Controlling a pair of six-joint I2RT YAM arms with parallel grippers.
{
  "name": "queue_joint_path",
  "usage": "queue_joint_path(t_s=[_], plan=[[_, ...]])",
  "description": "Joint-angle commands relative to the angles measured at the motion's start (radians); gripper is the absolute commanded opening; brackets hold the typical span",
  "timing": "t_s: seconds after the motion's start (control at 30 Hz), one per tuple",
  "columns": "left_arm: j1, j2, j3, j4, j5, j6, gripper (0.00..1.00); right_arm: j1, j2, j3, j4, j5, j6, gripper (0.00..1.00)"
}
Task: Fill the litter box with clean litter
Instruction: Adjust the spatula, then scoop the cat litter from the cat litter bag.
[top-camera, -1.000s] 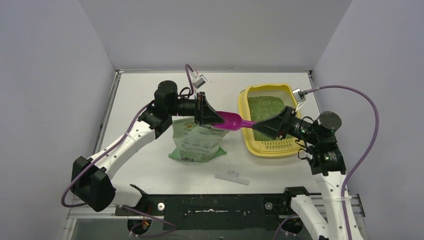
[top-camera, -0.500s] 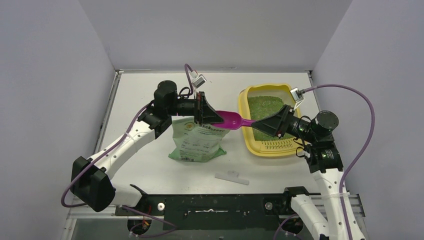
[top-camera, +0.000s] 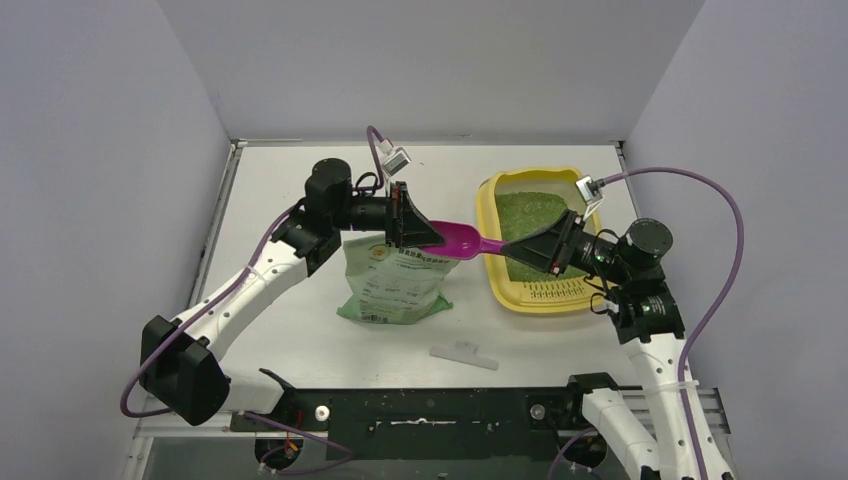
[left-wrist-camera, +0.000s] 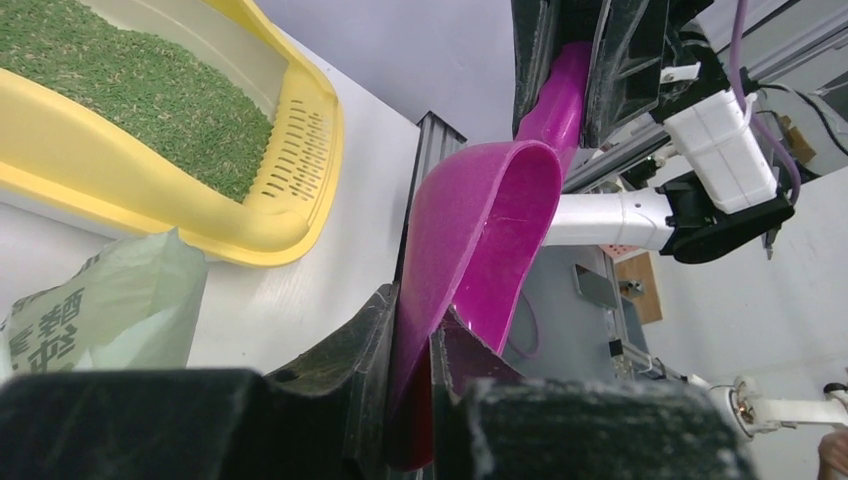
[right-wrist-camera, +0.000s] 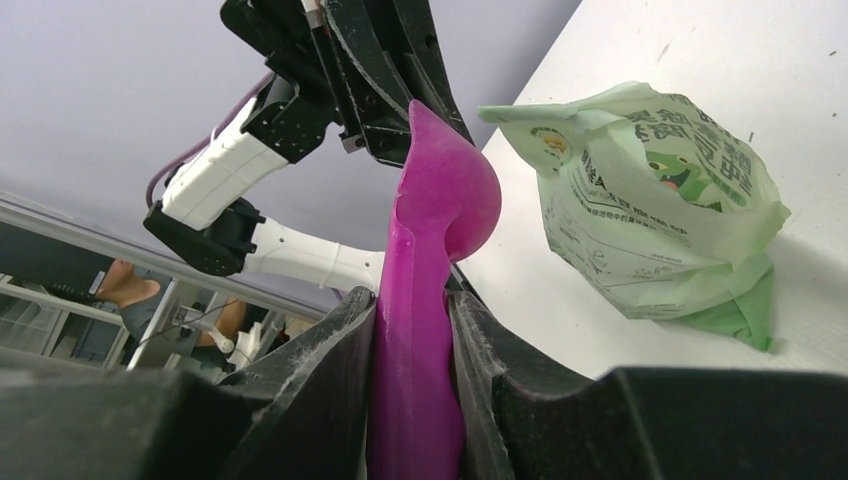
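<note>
The yellow litter box (top-camera: 545, 299) sits at the right of the table with green clean litter (top-camera: 530, 214) in it; the left wrist view shows the same litter box (left-wrist-camera: 300, 130) and litter (left-wrist-camera: 130, 90). A magenta scoop (top-camera: 458, 240) hangs in the air between bag and box, with no litter visible in its bowl (left-wrist-camera: 480, 230). My left gripper (top-camera: 424, 236) is shut on the bowl's rim (left-wrist-camera: 420, 330). My right gripper (top-camera: 512, 248) is shut on the scoop's handle (right-wrist-camera: 412, 310), both fingers pressed against it.
A light-green printed bag (top-camera: 395, 285) stands open under the left gripper, also seen as the bag (right-wrist-camera: 650, 220) in the right wrist view. A white plastic clip (top-camera: 463, 354) lies near the front edge. Grey walls enclose the table on three sides.
The right gripper's jaws have closed onto the scoop's handle, and the right arm has edged slightly left. The left gripper and scoop have stayed in place.
</note>
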Motion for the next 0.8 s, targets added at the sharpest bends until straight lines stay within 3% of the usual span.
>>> queue_joint_path(t_s=[0.0, 0.07, 0.17, 0.37, 0.5, 0.63, 0.77], plan=[[0.0, -0.004, 0.067, -0.055, -0.019, 0.065, 0.12, 0.018, -0.003, 0.073, -0.142, 0.04, -0.116, 0.03], [0.018, -0.013, 0.087, -0.132, -0.04, 0.11, 0.32, 0.019, 0.013, 0.136, -0.309, 0.118, -0.216, 0.0], [0.075, -0.048, 0.102, -0.238, -0.086, 0.2, 0.54, 0.018, 0.053, 0.222, -0.51, 0.242, -0.315, 0.0], [0.25, -0.14, 0.106, -0.481, -0.198, 0.441, 0.68, 0.019, 0.117, 0.321, -0.674, 0.385, -0.367, 0.0], [0.274, -0.164, 0.119, -0.686, -0.369, 0.655, 0.73, 0.019, 0.16, 0.346, -0.669, 0.402, -0.364, 0.0], [0.275, -0.177, 0.082, -0.707, -0.476, 0.684, 0.74, 0.021, 0.215, 0.356, -0.614, 0.395, -0.348, 0.0], [0.274, -0.195, 0.037, -0.669, -0.493, 0.67, 0.74, 0.028, 0.278, 0.392, -0.576, 0.385, -0.349, 0.0]])
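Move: The left fingers are shut on the tip of the spatula's blade and the right hand grips its handle, about 17 cm apart. The litter bag's middle lies some 20 cm below the left hand, about level with it fore and aft and 8 cm to its left. From the right hand the bag is about 24 cm left and 6 cm ahead, 22 cm below; the litter box is 24 cm ahead and 12 cm right, and the clip 6 cm back and 9 cm left. Open the left gripper wide to let go of the blade tip, draw it some 15 cm left, also forward and down, tilting its fingers downward and swinging them forward, to stop by the bag's upper left corner. Keep the right grip on the handle, carrying the spatula about 6 cm forward and 5 cm down, slightly right, while dipping the blade and turning it clockwise. ##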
